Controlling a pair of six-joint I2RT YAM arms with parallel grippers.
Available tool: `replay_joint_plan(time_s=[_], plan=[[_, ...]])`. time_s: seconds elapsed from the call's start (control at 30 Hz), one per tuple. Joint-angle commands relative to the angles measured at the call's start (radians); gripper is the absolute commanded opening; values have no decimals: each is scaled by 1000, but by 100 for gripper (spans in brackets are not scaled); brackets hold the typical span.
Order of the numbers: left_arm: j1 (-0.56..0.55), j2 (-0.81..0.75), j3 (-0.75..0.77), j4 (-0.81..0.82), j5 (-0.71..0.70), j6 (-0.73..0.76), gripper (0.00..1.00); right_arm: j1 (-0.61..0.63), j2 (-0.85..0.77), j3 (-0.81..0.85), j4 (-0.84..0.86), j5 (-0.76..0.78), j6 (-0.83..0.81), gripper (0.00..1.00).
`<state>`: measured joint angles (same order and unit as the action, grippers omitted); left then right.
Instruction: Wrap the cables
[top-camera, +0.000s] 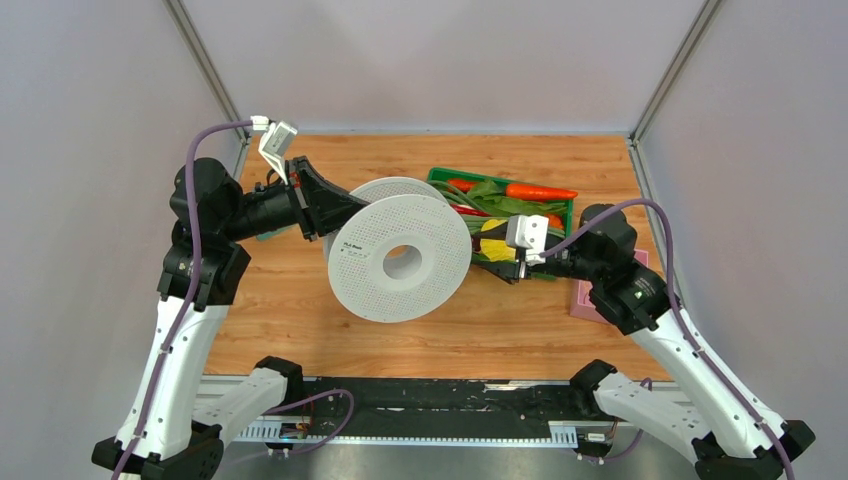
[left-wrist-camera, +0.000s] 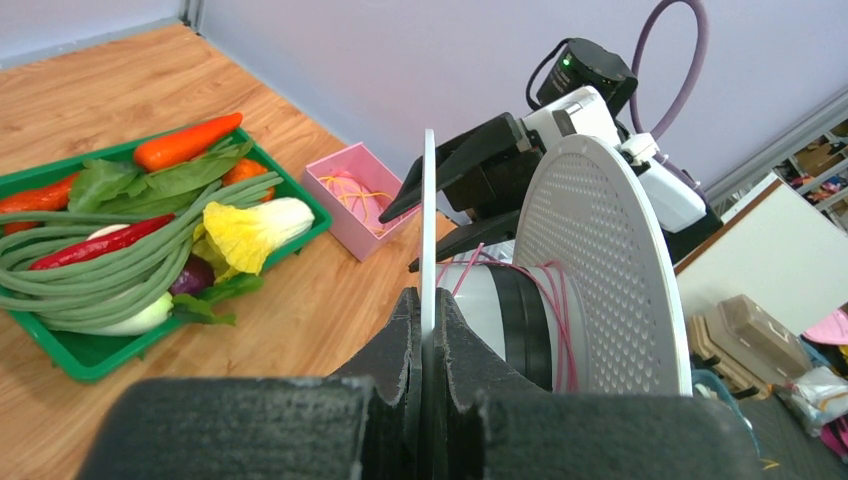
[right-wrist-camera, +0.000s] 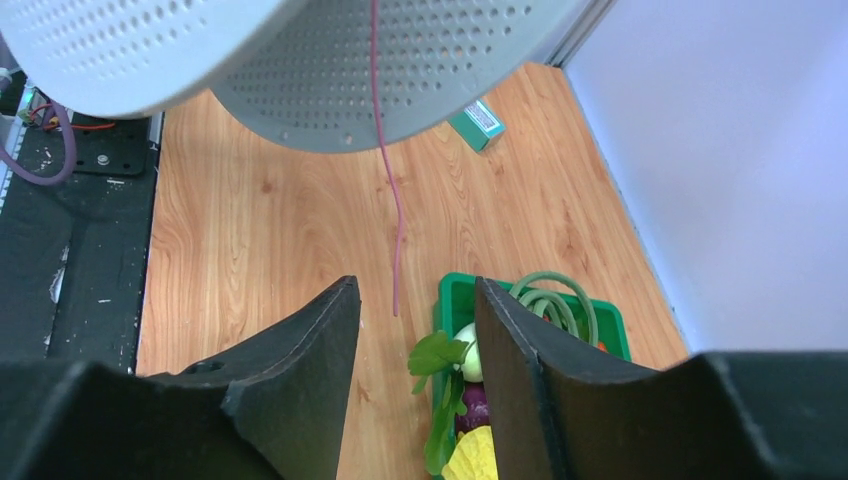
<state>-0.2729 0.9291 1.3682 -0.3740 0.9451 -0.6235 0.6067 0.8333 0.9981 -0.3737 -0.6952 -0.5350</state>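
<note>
A large flat round light-grey spool (top-camera: 400, 258) with a centre hole is held tilted above the table. My left gripper (top-camera: 335, 212) is shut on the edge of one flange; the left wrist view shows the thin flange clamped between the fingers (left-wrist-camera: 428, 300). A thin pink cable (left-wrist-camera: 553, 300) is wound a few turns on the white hub. Its loose end (right-wrist-camera: 395, 200) hangs down from the spool (right-wrist-camera: 300, 60) in the right wrist view. My right gripper (top-camera: 500, 262) is open and empty at the spool's right side (right-wrist-camera: 415, 290), closing on the hanging end between its fingers.
A green tray (top-camera: 440, 177) of vegetables lies at the back right, just behind my right gripper; its rim shows in the left wrist view (left-wrist-camera: 90, 360). A pink box (left-wrist-camera: 350, 165) with loose strands stands by the right arm. A small teal box (right-wrist-camera: 478, 122) lies at the far left.
</note>
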Motion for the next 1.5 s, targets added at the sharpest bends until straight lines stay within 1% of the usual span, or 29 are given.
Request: replay_joint_plan(time_s=[0.0,0.1,0.27,0.33,0.37,0.43,0.5,0.63,0.7,0.77,0.8,0.93,1.03,1.07,1.17,1.27,1.37,1.47], plan=[[6,-13,20,73,6,-33,0,21,-13,48,26,-23,-39,50],[5,-15,12,83,-2,-38,0,28,-20,45,16,-20,-49,49],[5,-7,9,102,-6,-59,0,33,-14,42,2,-13,-54,40],[6,-7,9,104,-9,-67,0,33,-10,42,9,-7,-54,33],[5,-7,6,104,-14,-70,0,34,-8,42,13,-4,-53,28],[8,-15,-1,109,-34,-85,0,34,-7,37,38,13,-34,16],[8,-22,-18,127,-71,-120,0,36,-10,30,77,32,16,0],[17,-35,-53,176,-170,-221,0,48,-17,20,150,77,124,0],[21,-44,-64,190,-254,-283,0,59,-19,16,185,104,180,0],[21,-56,-67,189,-383,-336,0,79,-16,13,217,137,252,0],[21,-58,-60,172,-440,-356,0,91,-10,16,225,151,285,0],[21,-44,0,74,-593,-441,0,169,16,17,284,235,375,0],[21,-33,40,-47,-728,-511,0,240,53,31,364,371,415,0],[21,-33,40,-72,-764,-537,0,263,72,45,393,429,420,0],[23,-33,32,-117,-842,-603,0,321,157,95,455,534,428,0],[21,-35,5,-129,-907,-683,0,379,251,154,508,597,423,0],[21,-21,-4,-125,-911,-728,1,465,328,191,582,652,339,0],[23,-18,6,-140,-942,-731,2,542,383,220,631,765,229,0]])
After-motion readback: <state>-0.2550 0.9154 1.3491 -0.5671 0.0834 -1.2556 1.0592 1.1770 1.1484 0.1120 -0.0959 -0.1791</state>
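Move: The cable's pink free end hangs from the spool almost between the right fingertips, about 1 cm back and 1 cm left of the hand point, at its height. The spool's middle is about 11 cm left of that hand, 6 cm back and 11 cm above; the vegetable tray is roughly 24 cm ahead, 3 cm right and 28 cm below. From the left hand, the cable end is level ahead, some 17 cm right and 13 cm below. Barely shifting at first, the right hand shuts its half-open fingers on the cable end, then goes left about 12 cm and rises 6 towards the spool. The left hand, still pinching the spool's flange, afterwards swings it forward and left, some 13 cm in all, turning about 50 degrees counter-clockwise while its fingers tip down. ##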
